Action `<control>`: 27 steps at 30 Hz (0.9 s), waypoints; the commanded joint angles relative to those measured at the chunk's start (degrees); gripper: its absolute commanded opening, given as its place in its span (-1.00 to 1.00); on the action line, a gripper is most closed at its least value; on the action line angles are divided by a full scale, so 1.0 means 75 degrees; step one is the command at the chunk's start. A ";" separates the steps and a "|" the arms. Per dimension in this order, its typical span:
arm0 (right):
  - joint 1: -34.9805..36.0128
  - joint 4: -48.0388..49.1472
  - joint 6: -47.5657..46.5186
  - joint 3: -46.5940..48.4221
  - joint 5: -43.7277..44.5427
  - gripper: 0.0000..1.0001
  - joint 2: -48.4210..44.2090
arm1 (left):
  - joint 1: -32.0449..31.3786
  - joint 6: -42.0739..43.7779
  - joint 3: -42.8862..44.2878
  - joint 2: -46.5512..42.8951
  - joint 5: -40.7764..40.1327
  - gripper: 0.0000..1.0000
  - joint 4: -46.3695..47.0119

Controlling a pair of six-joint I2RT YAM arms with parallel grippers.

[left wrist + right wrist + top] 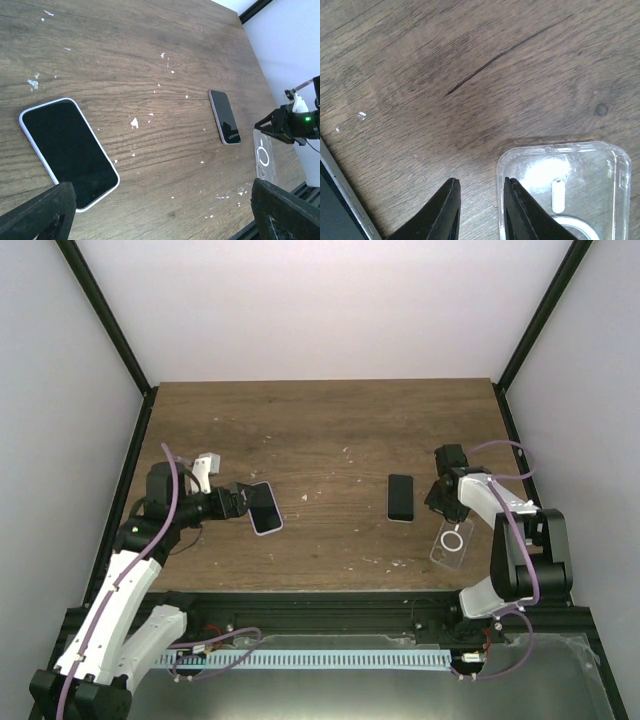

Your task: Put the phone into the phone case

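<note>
A small dark phone point(401, 497) lies flat at mid-table; it also shows in the left wrist view point(224, 116), and its edge shows in the right wrist view point(340, 200). A clear phone case point(452, 542) with a white ring lies to its right near the front edge, also seen in the left wrist view point(264, 159). My right gripper point(437, 502) hovers low over the case's far end point(560, 175), its jaws a narrow gap apart point(481, 210), straddling the case's rim. My left gripper point(238, 502) is wide open point(160, 220) and empty.
A larger black phone with a white rim point(265, 508) lies flat just in front of my left gripper, its near corner close to the left finger point(40, 215). White specks dot the wooden table point(330, 430). Black frame posts stand at the table's side edges.
</note>
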 commanded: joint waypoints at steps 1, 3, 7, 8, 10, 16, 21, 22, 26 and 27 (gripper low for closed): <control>-0.0164 -0.0010 0.0128 -0.0164 0.0039 -0.50 -0.0242 | -0.0013 0.0112 -0.0006 -0.0091 0.0013 0.94 0.0091; -0.0166 0.0023 0.0143 -0.0232 0.0033 -0.51 -0.0148 | -0.0014 0.0118 -0.0006 -0.0130 0.0001 0.94 0.0079; -0.0165 0.0167 0.0143 -0.0313 -0.0032 -0.52 -0.0014 | -0.0019 0.0095 -0.0018 -0.0198 -0.0066 0.94 0.0082; -0.0165 0.0182 0.0157 -0.0322 -0.0051 -0.52 0.0026 | -0.0011 0.0098 -0.0017 -0.0201 -0.0069 0.94 0.0080; -0.0165 0.0236 0.0154 -0.0342 -0.0094 -0.52 0.0092 | -0.0007 0.0106 -0.0018 -0.0210 -0.0075 0.94 0.0079; -0.0165 0.0406 0.0099 -0.0489 -0.0308 -0.74 0.0028 | -0.0016 0.0095 -0.0022 -0.0248 -0.0124 0.94 0.0067; -0.0162 0.0471 -0.0046 -0.0584 -0.0570 -0.93 -0.0151 | -0.0016 0.0106 -0.0017 -0.0226 -0.0137 0.94 0.0067; -0.0165 0.0435 -0.0089 -0.0589 -0.0573 -0.97 -0.0199 | -0.0013 0.0106 -0.0017 -0.0219 -0.0132 0.94 0.0062; -0.0138 0.0223 -0.0255 -0.0482 -0.0739 -0.99 -0.0622 | -0.0013 0.0103 -0.0019 -0.0194 -0.0150 0.94 0.0067; -0.0112 0.0171 -0.0285 -0.0405 -0.0828 -0.99 -0.0789 | -0.0008 0.0106 -0.0022 -0.0190 -0.0158 0.94 0.0067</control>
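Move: Just behind and to the right of the right hand lies the clear phone case: its middle is about 7 cm back, 3 cm right and 2 cm lower. Its left wall, near the far corner, is only about 1 cm to the right of the fingers. The bare black phone lies some 6 cm ahead of this hand and 12 cm to its left, also about 2 cm lower. From the left hand the clear case is roughly 56 cm right, 2 cm back and 20 cm below. Sinking about 2 cm while easing back a good 1 cm, the right hand brings its fingers, partly open and pointing down, astride the clear case's left wall near its far corner. The fingers then shut and pinch the thin wall, and the hand draws about 1 cm left, just starting to rise at the end. ##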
